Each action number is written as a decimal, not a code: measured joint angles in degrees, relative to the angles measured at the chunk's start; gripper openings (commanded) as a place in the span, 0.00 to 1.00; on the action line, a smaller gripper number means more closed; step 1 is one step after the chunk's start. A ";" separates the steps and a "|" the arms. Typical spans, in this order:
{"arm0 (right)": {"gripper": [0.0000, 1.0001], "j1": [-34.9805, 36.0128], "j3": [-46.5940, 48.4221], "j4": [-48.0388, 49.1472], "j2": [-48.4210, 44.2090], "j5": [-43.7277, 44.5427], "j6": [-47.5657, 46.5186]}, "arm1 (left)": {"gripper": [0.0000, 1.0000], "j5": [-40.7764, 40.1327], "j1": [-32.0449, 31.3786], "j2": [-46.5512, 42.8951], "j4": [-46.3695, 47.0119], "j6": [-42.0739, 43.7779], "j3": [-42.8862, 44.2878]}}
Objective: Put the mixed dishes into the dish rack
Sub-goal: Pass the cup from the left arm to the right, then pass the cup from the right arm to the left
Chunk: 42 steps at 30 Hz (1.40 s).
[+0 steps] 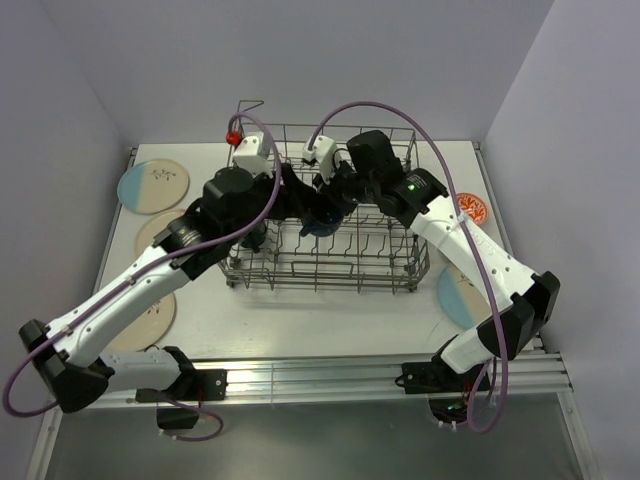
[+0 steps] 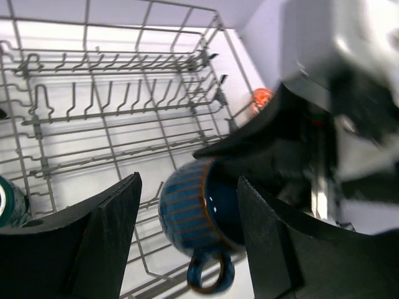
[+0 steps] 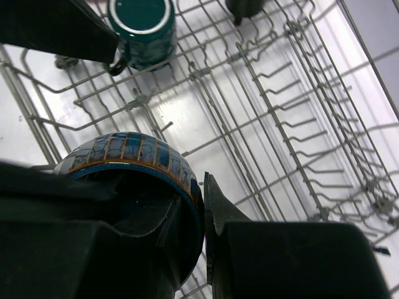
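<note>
A blue striped mug [image 2: 193, 212] hangs on its side over the floor of the grey wire dish rack [image 1: 330, 262], handle down. My right gripper [image 3: 198, 199] is shut on the blue striped mug [image 3: 124, 152], one finger inside the rim and one outside. My left gripper [image 2: 187, 187] stands open around the same mug, with a gap showing at its left finger. In the top view both grippers meet over the rack's middle, left gripper [image 1: 300, 205] and right gripper [image 1: 335, 200]. A teal mug [image 3: 143, 25] stands in the rack.
Two-tone plates lie on the table left of the rack [image 1: 152, 186], [image 1: 160, 232], [image 1: 150, 315], and one at the right [image 1: 458, 295]. An orange-red bowl [image 1: 472, 207] sits at the right rear. A dark mug [image 3: 246, 7] is in the rack. Upright tines [image 2: 124, 103] fill the rack's far rows.
</note>
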 measured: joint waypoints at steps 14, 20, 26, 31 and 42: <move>0.00 -9.77 -8.90 3.63 -3.72 -23.69 -12.74 | 0.86 13.14 3.50 -15.52 6.19 3.67 -12.74; 0.00 -6.14 -14.14 1.46 -9.53 -23.80 -33.57 | 0.79 22.10 4.57 -10.58 6.78 2.19 -11.80; 0.00 -3.98 -14.25 1.55 -11.02 -19.82 -45.79 | 0.70 26.34 4.57 -4.87 4.17 0.63 -11.56; 0.00 -2.78 -14.45 1.79 -10.99 -15.56 -50.42 | 0.71 27.54 4.59 -3.80 3.67 -1.22 -11.56; 0.00 -6.51 -14.73 5.90 -10.99 -19.96 -41.44 | 0.96 30.34 7.69 -12.04 11.19 -8.39 -22.27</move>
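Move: The blue cup, already pinched by its wall in the right fingers, hangs about 5 cm right, 3 cm ahead and 4 cm below the open left gripper. From that gripper the green mug in the rack stands roughly 8 cm ahead, 11 cm left and 22 cm down. From the right hand, the middle of the dish rack is some 13 cm farther out, 2 cm left and 22 cm below. Pull the open left gripper back from the cup by about 6 cm, rising slightly at first, then drop it some 6 cm, turning clockwise and spreading its fingers a little more. Meanwhile keep the right pinch on the cup wall, draw the cup back about 4 cm with a small dip, then ease partly forward, rolling the wrist some 40 degrees and swinging the fingers farther left. ##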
